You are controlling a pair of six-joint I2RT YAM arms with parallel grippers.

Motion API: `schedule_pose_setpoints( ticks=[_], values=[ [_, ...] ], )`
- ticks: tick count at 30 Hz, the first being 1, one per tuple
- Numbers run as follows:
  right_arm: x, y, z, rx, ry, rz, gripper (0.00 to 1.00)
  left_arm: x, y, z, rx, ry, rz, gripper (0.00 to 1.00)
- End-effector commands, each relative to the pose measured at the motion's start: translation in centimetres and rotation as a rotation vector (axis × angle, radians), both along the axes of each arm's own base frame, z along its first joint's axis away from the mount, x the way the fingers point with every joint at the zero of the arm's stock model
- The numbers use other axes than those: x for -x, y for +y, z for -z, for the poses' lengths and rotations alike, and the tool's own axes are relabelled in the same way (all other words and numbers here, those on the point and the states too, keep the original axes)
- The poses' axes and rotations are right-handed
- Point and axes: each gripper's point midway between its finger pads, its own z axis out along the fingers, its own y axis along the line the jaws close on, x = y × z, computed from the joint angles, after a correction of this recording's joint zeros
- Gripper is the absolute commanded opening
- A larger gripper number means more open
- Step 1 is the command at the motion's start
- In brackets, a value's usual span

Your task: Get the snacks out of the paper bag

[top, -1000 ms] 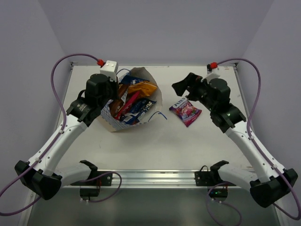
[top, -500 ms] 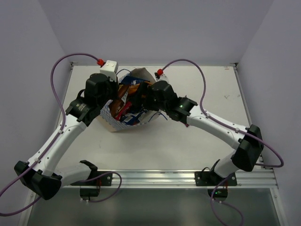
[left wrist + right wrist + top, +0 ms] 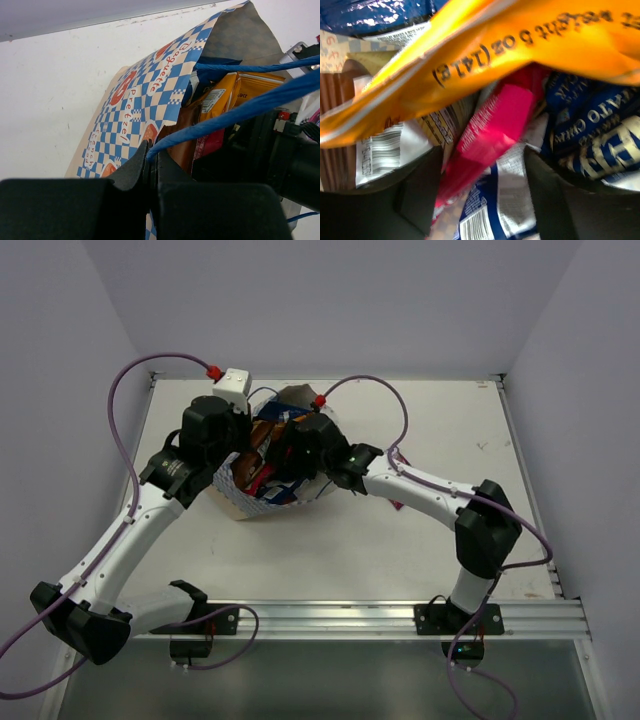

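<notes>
The paper bag (image 3: 243, 502), cream with blue checks, stands tilted with its mouth facing up and to the right. It also shows in the left wrist view (image 3: 150, 95). My left gripper (image 3: 151, 155) is shut on its blue string handle (image 3: 240, 112) at the bag's left rim (image 3: 236, 445). My right gripper (image 3: 288, 455) is open and deep inside the bag's mouth. Its jaws (image 3: 485, 195) stand either side of a pink-red packet (image 3: 492, 130) and a blue-white packet (image 3: 495, 212). An orange-yellow packet (image 3: 520, 45) lies above them and a dark blue packet (image 3: 592, 132) to the right.
A brown packet (image 3: 181, 132) and the orange one (image 3: 235, 92) crowd the bag's mouth. My right arm (image 3: 420, 485) stretches across the table's middle and covers the spot where the magenta candy lay. Walls close in the table on three sides.
My right arm has swung from the right side of the table, away from the magenta candy, leftward into the bag's mouth. The left arm has not moved.
</notes>
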Motion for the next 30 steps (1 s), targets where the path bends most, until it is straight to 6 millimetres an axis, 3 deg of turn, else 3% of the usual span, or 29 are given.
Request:
schedule_pose_setpoints(
  ticks=[1,3,4,7,8,10,13,17,21,25,30],
  values=[
    [-0.8,2.2,-2.7,-0.089,-0.054,-0.038,0.58,0.6,-0.4,-0.8,0.006,-0.012,0.032,0.0],
    [-0.5,2.4,-3.1,-0.096,-0.061,-0.063,0.45,0.6,-0.1,-0.7,0.0,-0.015,0.02,0.0],
    [-0.2,2.2,-3.8,-0.105,-0.068,-0.071,0.3,0.6,0.2,-0.7,-0.005,-0.018,0.004,0.0],
    [0.5,1.2,-6.6,-0.132,-0.137,-0.091,0.12,0.6,0.6,-0.9,-0.018,-0.028,-0.013,0.0],
    [0.8,0.8,-7.3,-0.13,-0.161,-0.099,0.02,0.6,0.8,-0.8,-0.023,-0.028,-0.016,0.0],
    [1.3,0.2,-8.9,-0.142,-0.194,-0.111,0.0,0.6,1.1,-1.1,-0.027,-0.036,-0.028,0.0],
    [2.9,-1.2,-13.3,-0.189,-0.278,-0.151,0.0,0.6,1.5,-1.2,-0.044,-0.042,-0.047,0.0],
    [4.4,-2.3,-17.7,-0.231,-0.37,-0.194,0.0,0.6,1.8,-1.2,-0.062,-0.041,-0.054,0.0],
    [4.7,-2.9,-21.5,-0.244,-0.452,-0.211,0.0,0.5,2.3,-1.4,-0.085,-0.051,-0.067,0.0],
    [4.1,-3.3,-23.7,-0.235,-0.515,-0.204,0.0,0.3,2.7,-2.4,-0.073,-0.079,-0.095,0.0],
    [2.5,-2.7,-22.5,-0.192,-0.494,-0.199,0.0,0.2,2.9,-3.6,-0.056,-0.103,-0.115,0.0]
  ],
)
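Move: Inside the bag, the red snack lies between and just beyond the right hand's open fingers, about 1 cm ahead, 3 cm left and 3 cm below. The orange snack is roughly 5 cm ahead and 2 cm right of that hand, the brown one 4 cm ahead and 7 cm left, the blue chips 2 cm back and 3 cm right. From the left hand, shut at the bag's rim and handle, the red snack is some 7 cm right, 1 cm back, 8 cm lower. Right fingers pinch the red snack, hauling it up about 20 cm; the shut left hand edges left. ##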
